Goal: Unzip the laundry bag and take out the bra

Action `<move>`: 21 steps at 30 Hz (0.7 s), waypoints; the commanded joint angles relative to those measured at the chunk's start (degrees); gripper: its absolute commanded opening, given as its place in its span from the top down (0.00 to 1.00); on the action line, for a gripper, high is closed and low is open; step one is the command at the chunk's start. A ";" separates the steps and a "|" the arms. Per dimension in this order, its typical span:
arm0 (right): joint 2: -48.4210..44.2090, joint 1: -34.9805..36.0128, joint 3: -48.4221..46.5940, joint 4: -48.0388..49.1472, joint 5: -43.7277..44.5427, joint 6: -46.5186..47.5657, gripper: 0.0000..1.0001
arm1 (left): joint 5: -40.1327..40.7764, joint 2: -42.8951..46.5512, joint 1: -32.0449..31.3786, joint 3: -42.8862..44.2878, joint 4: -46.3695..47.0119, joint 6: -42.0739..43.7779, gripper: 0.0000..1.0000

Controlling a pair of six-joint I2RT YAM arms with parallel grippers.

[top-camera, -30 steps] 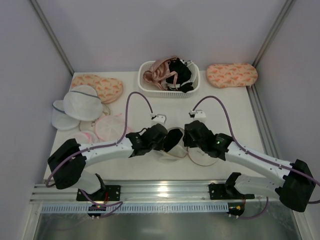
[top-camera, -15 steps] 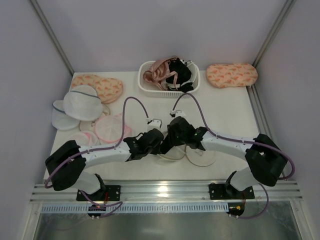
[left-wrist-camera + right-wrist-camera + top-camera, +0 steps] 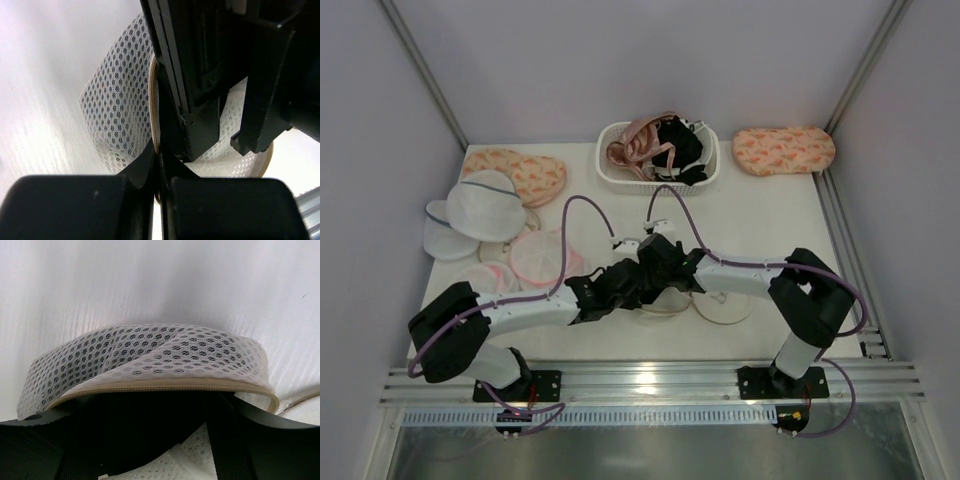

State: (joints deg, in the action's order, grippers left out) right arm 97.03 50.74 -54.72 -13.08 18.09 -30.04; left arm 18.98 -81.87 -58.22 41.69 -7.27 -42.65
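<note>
The laundry bag (image 3: 718, 306) lies at the table's middle, mostly under both grippers. My left gripper (image 3: 628, 284) is shut on its tan zipper rim; in the left wrist view the jaws (image 3: 159, 156) pinch the rim and white mesh (image 3: 117, 100) spreads behind. My right gripper (image 3: 657, 268) is open and sits tight against the left one, its dark fingers (image 3: 260, 100) standing on the mesh. In the right wrist view the bag's upper mesh layer (image 3: 150, 352) is raised, with the black bra under the rim.
A white basket (image 3: 620, 172) with pink and black garments stands at the back middle. Pink-rimmed round pouches (image 3: 540, 256) and white domed bags (image 3: 485, 205) lie at the left. Orange-patterned pouches lie at back left (image 3: 520, 172) and back right (image 3: 783, 150).
My right arm has folded and its gripper has moved left across the bag to meet the left gripper. The left gripper has shifted slightly and keeps its hold on the rim.
</note>
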 commanded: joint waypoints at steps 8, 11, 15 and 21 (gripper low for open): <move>6.32 0.32 2.07 2.44 -0.15 -0.46 0.64 | -0.61 0.74 0.03 -1.61 3.84 -1.90 1.00; 7.82 0.32 2.25 3.06 -1.03 -0.89 0.93 | -1.05 0.74 -0.06 -2.32 4.45 -2.52 1.00; 7.39 0.32 3.65 3.32 -1.21 -1.51 0.96 | -0.97 0.83 -0.05 -2.84 4.63 -2.87 1.00; -4.88 0.32 9.17 5.69 -8.91 0.77 0.96 | 0.70 1.97 0.03 -2.85 3.49 -2.96 1.00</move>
State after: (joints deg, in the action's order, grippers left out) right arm 97.30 50.83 -50.74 -3.07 16.45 -30.33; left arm 18.02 -81.87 -58.06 39.07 -4.78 -44.99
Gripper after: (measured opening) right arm 0.065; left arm 0.004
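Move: The black bra lies in the open mesh bag right at the right hand, about 1 cm ahead, 1 cm to the left and 1 cm below its parted fingers. The bag's zip edge arches across some 3 cm ahead of the right hand and 1 cm left, at about its height; the bag's round flap lies flat about 16 cm to the right, 2 cm back and 3 cm below. From the left hand, already shut on the zip edge, the bra is about 5 cm ahead, 4 cm right and 3 cm below. Pushing deeper into the bag's mouth under the zip edge, the right hand sinks about 1 cm and slides forward and left, roughly 2 cm in all, while its widely parted fingers close almost fully and pinch the bra's black cloth; then it starts drawing back by about 1 cm. The left hand keeps its pinch on the zip edge, holding the bag open as it settles about 1 cm lower. ##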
